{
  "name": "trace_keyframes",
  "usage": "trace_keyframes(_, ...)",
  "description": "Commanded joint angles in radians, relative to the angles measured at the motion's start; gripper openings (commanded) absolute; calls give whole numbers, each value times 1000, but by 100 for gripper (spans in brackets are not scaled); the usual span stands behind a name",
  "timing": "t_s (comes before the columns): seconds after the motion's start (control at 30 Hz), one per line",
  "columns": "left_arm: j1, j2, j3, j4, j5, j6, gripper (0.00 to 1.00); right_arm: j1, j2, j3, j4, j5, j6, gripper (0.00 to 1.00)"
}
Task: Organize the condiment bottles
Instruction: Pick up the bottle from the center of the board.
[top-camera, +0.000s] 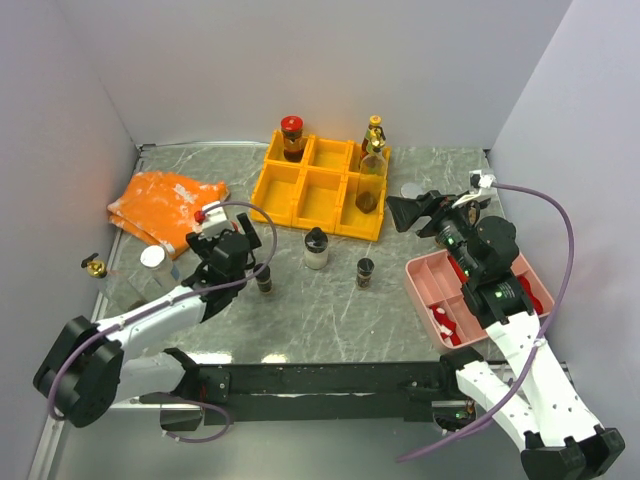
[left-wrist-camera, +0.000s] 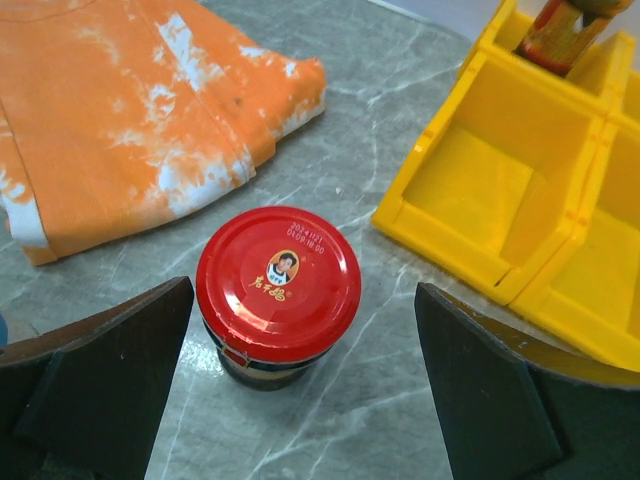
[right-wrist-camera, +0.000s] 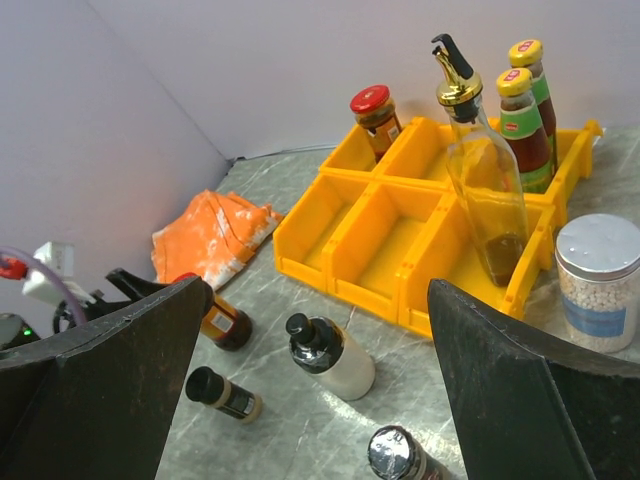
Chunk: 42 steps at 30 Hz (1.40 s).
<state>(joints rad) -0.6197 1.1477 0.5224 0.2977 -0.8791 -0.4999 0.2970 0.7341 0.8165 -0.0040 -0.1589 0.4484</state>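
A dark jar with a red cap (left-wrist-camera: 278, 282) stands on the marble table, and my left gripper (left-wrist-camera: 304, 284) (top-camera: 240, 247) hovers open over it, fingers apart from it on both sides. The yellow organizer (top-camera: 300, 190) holds a red-capped jar (top-camera: 292, 135), two yellow-capped bottles (right-wrist-camera: 525, 115) and a gold-spouted glass bottle (right-wrist-camera: 485, 185). Loose on the table stand a white black-capped bottle (top-camera: 316, 248), a small dark bottle (top-camera: 365, 272), a small black-capped bottle (right-wrist-camera: 220, 393) and a silver-capped jar (right-wrist-camera: 597, 285). Right of the organizer, my right gripper (top-camera: 408, 212) (right-wrist-camera: 318, 285) is open and empty.
An orange cloth (top-camera: 165, 200) lies at the back left. A silver-capped jar (top-camera: 153, 258) and a small gold-topped item (top-camera: 93, 265) stand by the left wall. A pink tray (top-camera: 430, 270) with red and white packets (top-camera: 445, 325) sits under my right arm.
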Motion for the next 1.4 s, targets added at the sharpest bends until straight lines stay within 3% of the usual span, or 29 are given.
trace_keyframes(0.0, -2, 53, 44, 23, -9, -15, 100, 5, -24, -5, 41, -1, -16, 100)
trace_keyframes(0.33, 1, 110, 22, 99, -5, 4, 98, 4, -30, -14, 41, 10, -22, 100)
trace_keyframes(0.63, 2, 138, 54, 100, -3, 41, 81, 4, -36, -13, 41, 19, -30, 100)
trace_keyframes(0.93, 3, 70, 77, 71, 28, 95, 18, 4, -32, -2, 35, 22, -37, 100)
trace_keyframes(1.03, 3, 55, 128, 3, 29, 104, 3, 5, -36, -7, 38, 25, -37, 100)
trace_keyframes(1.37, 3, -26, 258, -26, 127, 158, 1, 5, -45, -11, 41, 35, -42, 100)
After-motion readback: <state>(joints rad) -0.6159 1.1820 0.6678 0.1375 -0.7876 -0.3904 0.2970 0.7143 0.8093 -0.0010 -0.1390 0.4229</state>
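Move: Just ahead of the left hand, about 1 cm, the red-lidded bottle stands between the open fingers, its middle some 5 cm below. The pepper bottle is roughly 7 cm to the hand's right and 5 cm back, the white-lidded jar about 15 cm left and 5 cm back; the yellow tray's middle lies some 17 cm ahead and 20 cm right. From the right hand the red-lidded bottle is about 40 cm left, 6 cm ahead and 24 cm lower. Sinking about 3 cm around the red-lidded bottle, the left hand brings its wide-open fingers from lid height to just under the lid and closes them, pinching the glass from both sides. Then it lifts the bottle some 5 cm, drifting a little right, the wrist rolling slightly so that its left side rises. ##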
